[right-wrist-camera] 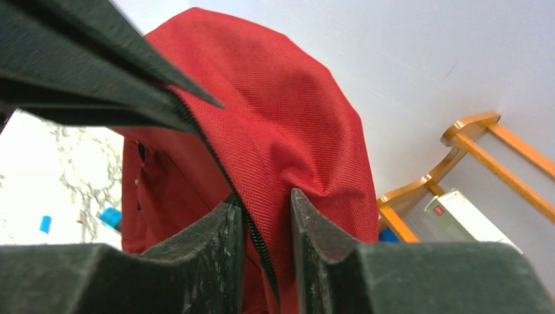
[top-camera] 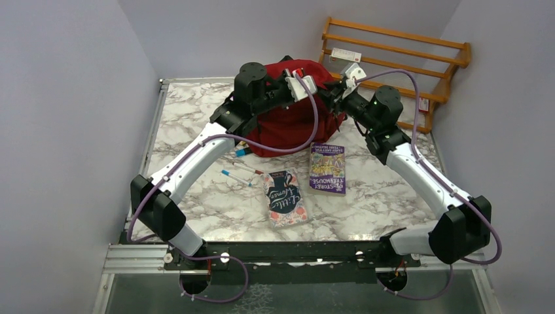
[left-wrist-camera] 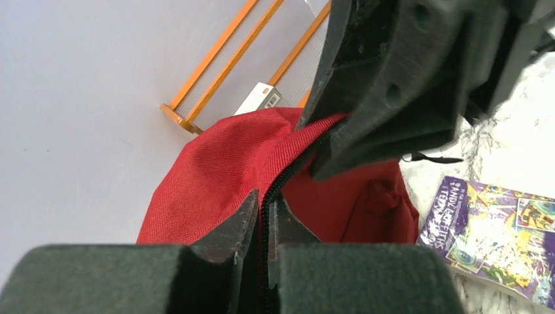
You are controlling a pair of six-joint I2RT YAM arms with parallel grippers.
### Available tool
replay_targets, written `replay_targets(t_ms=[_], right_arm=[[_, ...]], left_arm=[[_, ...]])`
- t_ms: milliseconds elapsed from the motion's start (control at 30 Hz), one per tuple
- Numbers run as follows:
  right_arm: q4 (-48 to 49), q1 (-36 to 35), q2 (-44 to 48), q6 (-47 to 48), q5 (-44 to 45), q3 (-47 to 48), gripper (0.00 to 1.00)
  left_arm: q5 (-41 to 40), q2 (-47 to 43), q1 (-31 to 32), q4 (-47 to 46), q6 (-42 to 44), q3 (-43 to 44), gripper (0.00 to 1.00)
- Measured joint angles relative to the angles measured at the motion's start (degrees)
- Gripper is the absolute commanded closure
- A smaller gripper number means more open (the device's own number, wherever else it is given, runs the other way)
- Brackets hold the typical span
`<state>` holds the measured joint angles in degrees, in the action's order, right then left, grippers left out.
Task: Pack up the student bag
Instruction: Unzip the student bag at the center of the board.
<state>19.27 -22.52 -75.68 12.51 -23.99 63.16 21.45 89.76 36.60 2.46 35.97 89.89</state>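
The student bag (top-camera: 288, 124) is a dark-red backpack standing at the back of the marble table (top-camera: 196, 131). Both grippers are at its top. My left gripper (left-wrist-camera: 265, 204) is shut on the bag's (left-wrist-camera: 216, 170) black zipper edge, which runs between the fingertips. Close in front of it, the right gripper's black body (left-wrist-camera: 406, 78) hangs over the same edge. In the right wrist view, my right gripper (right-wrist-camera: 262, 199) straddles a fold of the bag (right-wrist-camera: 275, 118) with its zipper. Its jaws stand a little apart around the fabric. The inside of the bag is hidden.
A flowery book (top-camera: 285, 197) and a purple book (top-camera: 327, 167) lie in front of the bag. Pens (top-camera: 237, 175) and a blue marker (top-camera: 242, 152) lie at its left. An orange wooden rack (top-camera: 399, 49) with a white box (right-wrist-camera: 458, 216) leans at the back right wall.
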Motion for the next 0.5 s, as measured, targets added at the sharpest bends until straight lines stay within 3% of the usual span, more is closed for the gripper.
replay_targets(t_ms=[67, 133, 267, 500], right_arm=[[1.0, 0.0, -0.6, 0.7, 1.0, 0.0, 0.91], [1.6, 0.1, -1.0, 1.1, 1.3, 0.2, 0.99], [2.0, 0.1, -2.1, 1.0, 1.5, 1.2, 0.99], [1.5, 0.1, -4.6, -0.5, 1.4, 5.9, 0.99]], left_arm=[[0.5, -0.3, 0.0, 1.2, 0.6, 0.0, 0.73], [1.4, -0.9, 0.0, 3.0, 1.6, 0.0, 0.52], [3.1, -3.9, -0.4, 6.4, 2.3, -0.4, 0.25], [3.7, -17.5, -4.9, 4.5, -1.6, -8.7, 0.14]])
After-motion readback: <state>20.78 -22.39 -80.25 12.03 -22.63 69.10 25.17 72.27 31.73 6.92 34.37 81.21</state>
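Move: The student bag's zippered edge is already pinched in the left fingers and lies between the right hand's part-open pads, about 4 cm to the right of the left hand. From the left hand, the standing bag's middle is some 8 cm ahead, 5 cm left and 18 cm down. On the table about 37 cm below that hand, the Treehouse book lies about 4 cm back and 5 cm right, and the Little Women book some 15 cm back and 8 cm left. The right fingers close and pinch the zippered edge, then keep that hold while the right hand eases about 2 cm forward and, late on, 2 cm up. Meanwhile the left fingers spread wide and let go of the edge; the left hand draws back and to its left, away from the right gripper, then rises too, in all about 7 cm left, 6 cm back and 4 cm up, its wrist hardly turning. ##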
